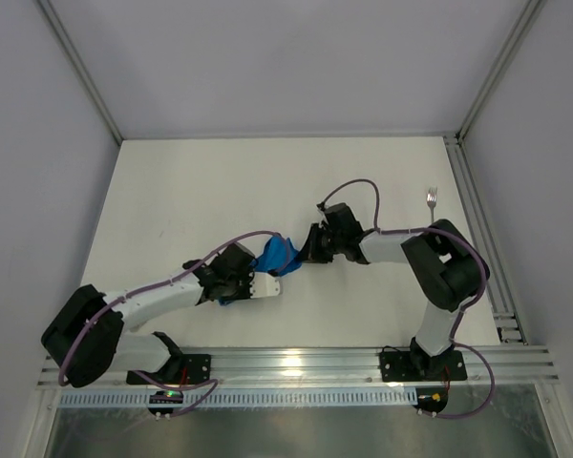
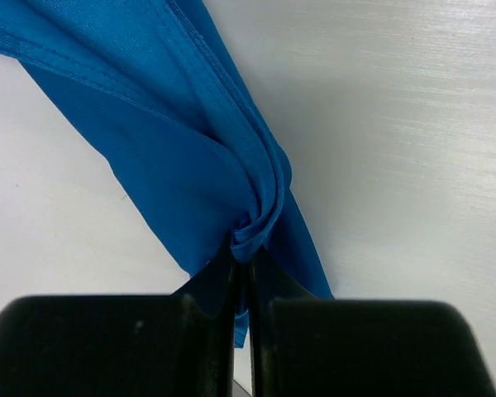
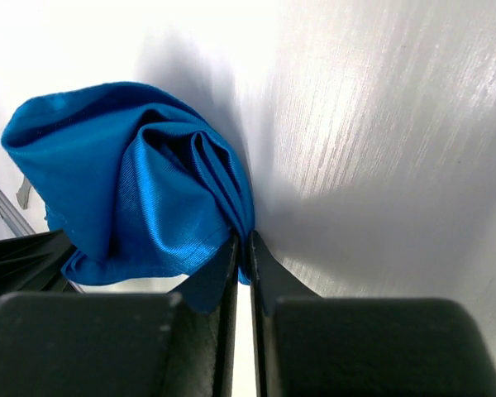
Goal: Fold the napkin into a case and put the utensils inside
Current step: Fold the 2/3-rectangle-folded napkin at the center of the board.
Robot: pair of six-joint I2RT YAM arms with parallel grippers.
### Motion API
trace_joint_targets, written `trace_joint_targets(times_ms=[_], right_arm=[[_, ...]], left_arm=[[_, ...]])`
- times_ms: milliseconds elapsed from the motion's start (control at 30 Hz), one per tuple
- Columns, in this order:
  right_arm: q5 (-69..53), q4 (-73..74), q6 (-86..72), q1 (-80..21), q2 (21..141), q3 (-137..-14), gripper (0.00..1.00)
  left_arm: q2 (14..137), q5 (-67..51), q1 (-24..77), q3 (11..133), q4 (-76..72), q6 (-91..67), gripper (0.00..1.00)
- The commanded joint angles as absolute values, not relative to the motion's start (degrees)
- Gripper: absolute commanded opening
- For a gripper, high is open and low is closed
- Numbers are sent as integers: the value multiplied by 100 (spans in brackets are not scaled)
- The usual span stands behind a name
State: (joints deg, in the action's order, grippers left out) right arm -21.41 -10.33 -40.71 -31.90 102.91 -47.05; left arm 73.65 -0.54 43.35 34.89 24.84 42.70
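The bright blue napkin [image 1: 277, 256] lies bunched between my two grippers at the middle of the table. My left gripper [image 1: 253, 277] is shut on a gathered edge of the napkin [image 2: 190, 157]. From the other side my right gripper [image 1: 304, 250] is shut on the napkin [image 3: 140, 190], which bulges in loose folds to the left of its fingertips. A small silver fork [image 1: 432, 200] lies far right on the table, beyond the right arm. No folded case shows, and the dark knife-like piece is out of view.
White table [image 1: 201, 191] with grey walls around it. An aluminium rail [image 1: 482, 239] runs along the right side and another rail [image 1: 306, 363] crosses the near edge by the arm bases. Purple cables loop over both arms.
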Motion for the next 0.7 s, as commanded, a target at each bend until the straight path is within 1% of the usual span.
trace_joint_targets(times_ms=[0, 100, 200, 333, 367, 433, 533, 567, 633, 667], right_arm=[[-1732, -537, -3648, -3111, 10311, -4860, 11], [-1635, -54, -3307, -3120, 9986, -5052, 30], [-1425, 842, -2798, -3120, 9660, -5421, 38], [-960, 1861, -2261, -3120, 9142, -6036, 41], [-915, 2142, -2180, -3120, 9115, -6351, 43], [-870, 2232, -2066, -3146, 9123, -6643, 48], [-940, 2040, -2013, -3269, 9464, -7197, 49], [-949, 2030, -2013, -3374, 9753, -7355, 50], [-801, 2030, -1986, -3489, 10044, -7803, 51], [-748, 2056, -1995, -3576, 10185, -7944, 54]], left_arm=[[7400, 156, 4377, 3314, 2224, 4351, 0], [7479, 299, 4377, 3261, 1961, 4324, 0], [7497, 220, 4368, 3234, 1960, 4333, 0], [7532, 202, 4368, 3234, 1951, 4315, 0], [7541, 202, 4377, 3243, 1960, 4298, 0], [7550, 193, 4368, 3269, 1942, 4289, 0], [7602, 185, 4368, 3339, 1951, 4254, 1], [7629, 167, 4368, 3357, 1969, 4245, 1], [7699, 167, 4368, 3392, 1986, 4210, 1], [7717, 167, 4368, 3419, 2004, 4193, 1]])
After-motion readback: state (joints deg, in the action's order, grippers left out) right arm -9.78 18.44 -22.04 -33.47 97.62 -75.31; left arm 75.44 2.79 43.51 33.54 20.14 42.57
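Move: The right fingers are still shut on the right-hand edge of the folded napkin, whose middle lies about 7 cm to their left, 3 cm back and roughly 1 cm below. From the right hand, the left gripper is some 14 cm to the left and 8 cm back, and the fork about 29 cm to the right and 10 cm farther out. From the left hand, which also holds the napkin, its middle is about 7 cm to the right and 5 cm ahead. The right hand opens to about half and lets go of the napkin's edge, first edging some 3 cm to the right as it starts to rise, then climbing about 13 cm in all and going 7 cm forward, swinging back left above and beyond the napkin while its fingers tip outward by roughly 20 degrees. The left hand keeps its pinch on the napkin's near-left part close to the board, easing only about 1 cm forward. ##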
